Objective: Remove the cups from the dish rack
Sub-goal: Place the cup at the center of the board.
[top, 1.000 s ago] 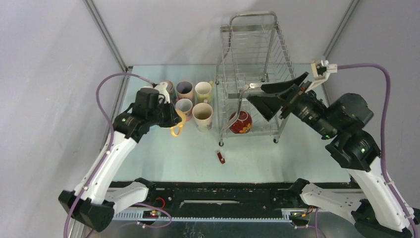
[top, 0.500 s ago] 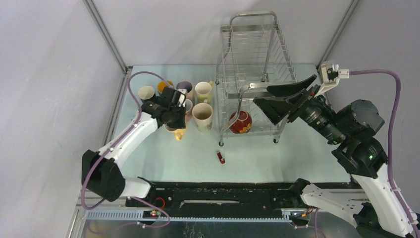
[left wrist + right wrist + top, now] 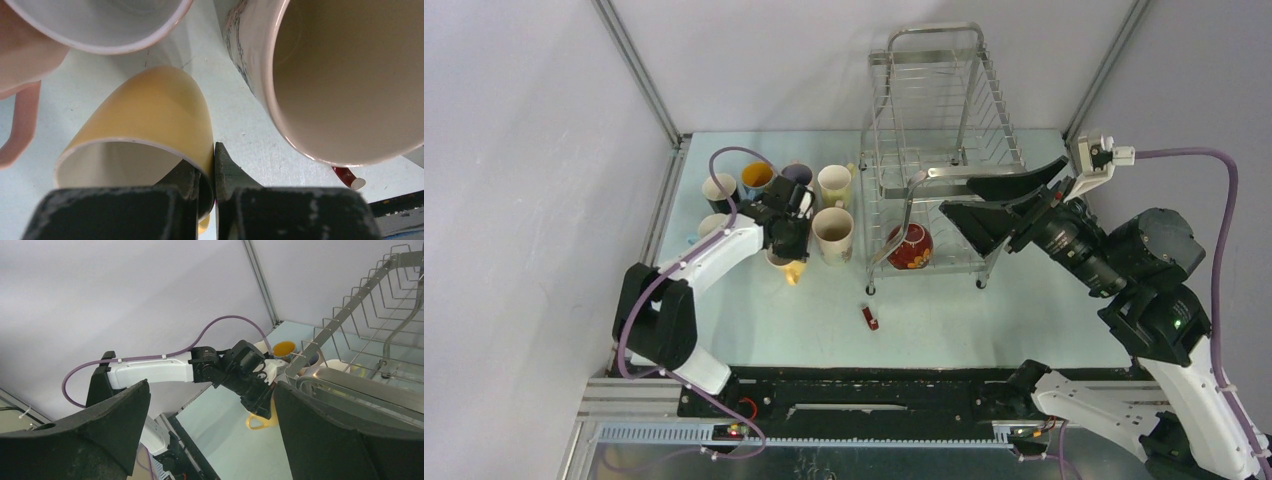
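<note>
My left gripper (image 3: 789,238) is shut on the rim of a yellow cup (image 3: 790,266), one finger inside and one outside (image 3: 215,175). The yellow cup (image 3: 150,115) hangs tilted, low over the table, between a pink cup (image 3: 20,65) and a cream cup (image 3: 340,75). Whether it touches the table I cannot tell. A dark red patterned cup (image 3: 910,246) sits in the lower tier of the chrome dish rack (image 3: 934,90). My right gripper (image 3: 956,193) is open and empty at the rack's right side (image 3: 210,390).
Several more cups stand left of the rack: a cream one (image 3: 833,232), a pale yellow one (image 3: 835,185), a purple one (image 3: 796,175), an orange-lined one (image 3: 756,178) and a dark one (image 3: 720,187). A small red fragment (image 3: 869,318) lies near the front.
My left gripper has carried the yellow cup right and down into the group of cups, next to the cream one. My right arm drew back slightly to the right, still open.
</note>
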You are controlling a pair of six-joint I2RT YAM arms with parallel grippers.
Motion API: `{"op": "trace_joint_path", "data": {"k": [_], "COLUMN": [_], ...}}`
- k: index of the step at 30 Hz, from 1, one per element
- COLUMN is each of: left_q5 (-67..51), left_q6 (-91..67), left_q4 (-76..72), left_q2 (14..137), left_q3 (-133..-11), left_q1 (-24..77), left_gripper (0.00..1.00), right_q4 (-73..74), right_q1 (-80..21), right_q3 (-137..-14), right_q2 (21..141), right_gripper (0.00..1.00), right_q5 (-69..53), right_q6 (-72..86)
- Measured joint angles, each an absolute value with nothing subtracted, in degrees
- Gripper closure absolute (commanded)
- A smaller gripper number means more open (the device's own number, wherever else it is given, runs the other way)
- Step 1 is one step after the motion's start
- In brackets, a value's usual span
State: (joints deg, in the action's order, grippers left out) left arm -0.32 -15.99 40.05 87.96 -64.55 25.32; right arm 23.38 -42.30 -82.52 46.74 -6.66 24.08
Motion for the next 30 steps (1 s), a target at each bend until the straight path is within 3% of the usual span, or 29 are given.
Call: {"op": "trace_joint_path", "data": {"k": [11,19,30], "left_q5": [-0.10,0.47,0.93], "left_q6": [-15.88,-14.92,-14.90], "left_q4": [40.05,40.38,40.73], "left_q2": [90.54,90.65,89.52], "left_q3": [-64.55,-64.60,-64.62], "left_q1": [26.04,26.52,26.68], "left_gripper": [0.85,0.67,0.53], "right_q4": [23.64,23.64,23.62], "right_q1": [-42.41,-42.41,-42.41], "right_q3": [-81.41,-81.03,-81.03], "right_q2": [46.57,46.61,46.98], "right_gripper": [0.00,0.00,0.00], "right_q5": [-6.48,-6.48,-6.48], "right_q6": [24.10,24.12,24.12]}}
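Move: Hanging tilted from the left fingers, which pinch its right-hand wall, the yellow cup has its middle about 3 cm to the left, 1 cm back and 4 cm below; its bare board spot is some 8 cm below the hand. The beige cup stands 4 cm ahead and 6 cm right, the white-rimmed cup 7 cm ahead and 4 cm left, the pink cup 6 cm ahead and 9 cm left. From the right hand, the yellow cup is roughly 13 cm ahead, 31 cm left and 47 cm below. Easing straight down about 1.5 cm, the left hand sets the still-pinched yellow cup onto the board in the gap just left of and nearer than the beige cup. It then holds its place and spreads the fingers to somewhat under half open, one inside the cup and one outside its right wall, and just starts to rise. ##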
